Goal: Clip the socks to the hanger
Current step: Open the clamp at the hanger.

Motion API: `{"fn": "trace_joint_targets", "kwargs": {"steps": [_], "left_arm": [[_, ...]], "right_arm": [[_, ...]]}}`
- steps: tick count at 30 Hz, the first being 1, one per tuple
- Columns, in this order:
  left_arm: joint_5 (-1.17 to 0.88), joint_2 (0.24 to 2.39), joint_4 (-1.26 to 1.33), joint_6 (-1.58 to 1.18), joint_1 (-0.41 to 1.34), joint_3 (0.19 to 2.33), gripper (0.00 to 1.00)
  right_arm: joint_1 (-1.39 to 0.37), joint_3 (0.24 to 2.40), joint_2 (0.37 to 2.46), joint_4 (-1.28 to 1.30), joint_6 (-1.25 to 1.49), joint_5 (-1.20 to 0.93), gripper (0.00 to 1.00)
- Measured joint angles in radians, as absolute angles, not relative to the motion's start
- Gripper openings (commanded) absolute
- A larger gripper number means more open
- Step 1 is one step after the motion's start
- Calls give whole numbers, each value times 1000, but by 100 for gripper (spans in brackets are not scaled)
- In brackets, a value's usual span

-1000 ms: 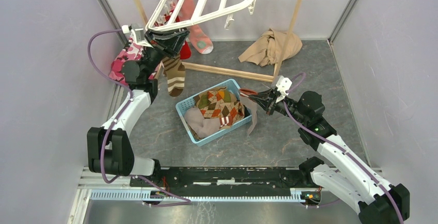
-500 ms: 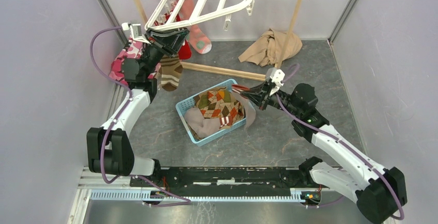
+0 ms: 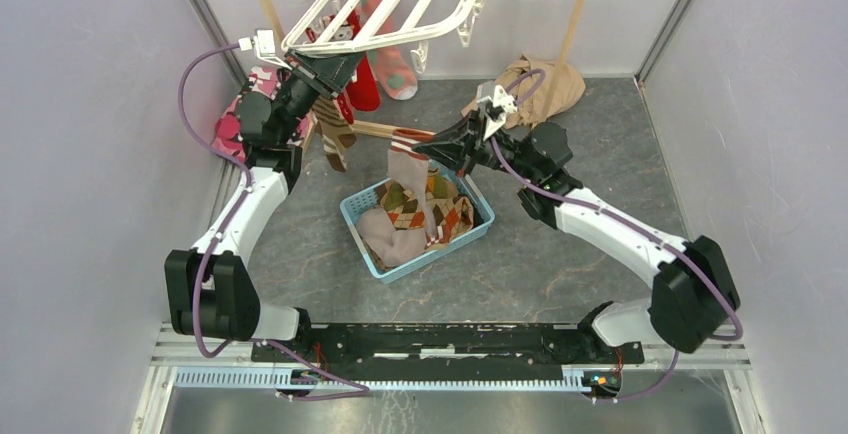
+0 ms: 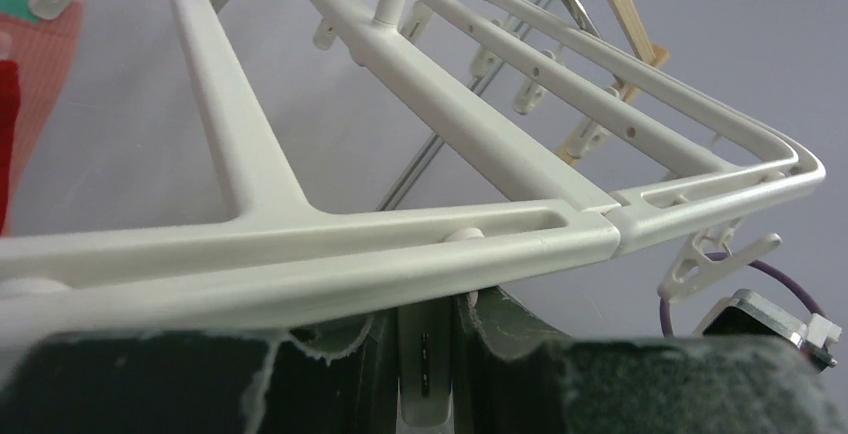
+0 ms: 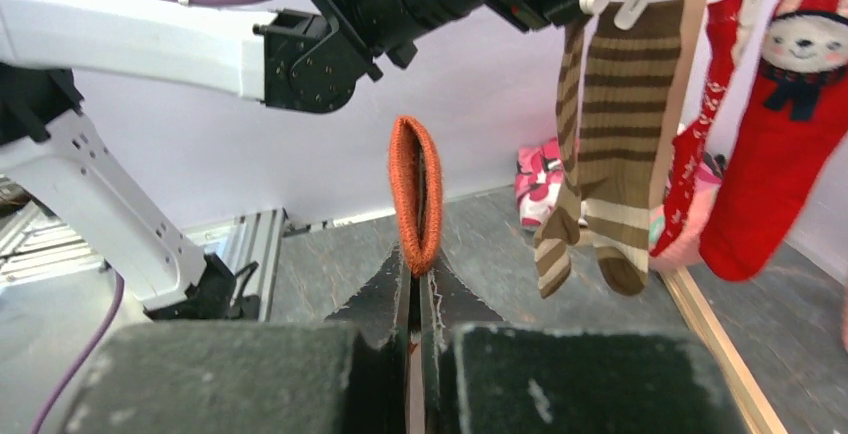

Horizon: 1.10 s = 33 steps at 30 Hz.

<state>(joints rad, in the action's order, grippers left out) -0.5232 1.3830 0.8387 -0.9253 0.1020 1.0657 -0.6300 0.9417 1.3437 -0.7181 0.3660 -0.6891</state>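
Observation:
The white hanger (image 3: 400, 4) hangs tilted at the back; its frame (image 4: 400, 254) fills the left wrist view. My left gripper (image 3: 325, 74) sits under its near-left corner, shut on one white clip (image 4: 425, 354). A brown-striped sock (image 3: 335, 129), red socks (image 3: 362, 84) and a pink sock (image 3: 395, 69) hang from it. My right gripper (image 3: 435, 144) is shut on the orange cuff (image 5: 415, 194) of a taupe sock (image 3: 405, 169) that dangles over the basket. The right wrist view shows the striped socks (image 5: 620, 134) and a red sock (image 5: 780, 154) hanging just ahead.
A blue basket (image 3: 360, 216) at mid-table holds an argyle sock (image 3: 425, 199) and a plain taupe one (image 3: 385, 234). A wooden pole rack (image 3: 440, 139) lies behind it. A beige cloth (image 3: 530, 89) sits at the back right, and a pink camouflage garment (image 3: 235, 119) lies by the left wall.
My right arm has swung up and to the left, carrying the sock from beside the basket's right end toward the hanger. The left gripper and the hanger have shifted only slightly.

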Motion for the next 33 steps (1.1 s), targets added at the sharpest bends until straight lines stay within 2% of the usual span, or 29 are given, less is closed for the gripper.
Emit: {"fn": "trace_joint_targets", "kwargs": {"steps": [9,18,33], "left_arm": [[-503,1383,727,-937,97,1096,20],[-517,1383,720,-940,71,1096,49],[-580,1383,821,-1050,22,1079,62]], "right_arm": [[-652,1050,1509,-854,498,-701,0],[-666,1100,1558,-857,512,-700,0],[-668,1103,1558,-843,496,-700,0]]}}
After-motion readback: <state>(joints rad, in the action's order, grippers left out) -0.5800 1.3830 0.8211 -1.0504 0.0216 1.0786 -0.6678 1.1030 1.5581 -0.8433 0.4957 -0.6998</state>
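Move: The clamp is already between the left fingers, under the hanger edge, which runs about 4 cm above the hand. Brown striped socks hang about 6 cm to the left, level front to back and some 14 cm lower; a red sock hangs about 8 cm ahead, 3 cm left and 12 cm down. From the right hand, already holding the grey sock, the clamp lies roughly 13 cm ahead, 13 cm left and 9 cm up. The left fingers let go of the clamp: they first keep their pinch while easing about 1 cm forward and slightly down, then spread to about double their gap as the hand shifts some 2 cm left and draws back under the hanger edge. The right hand, keeping the grey sock pinched, travels about 4 cm left and 2 cm forward towards the clamp, then holds still. ##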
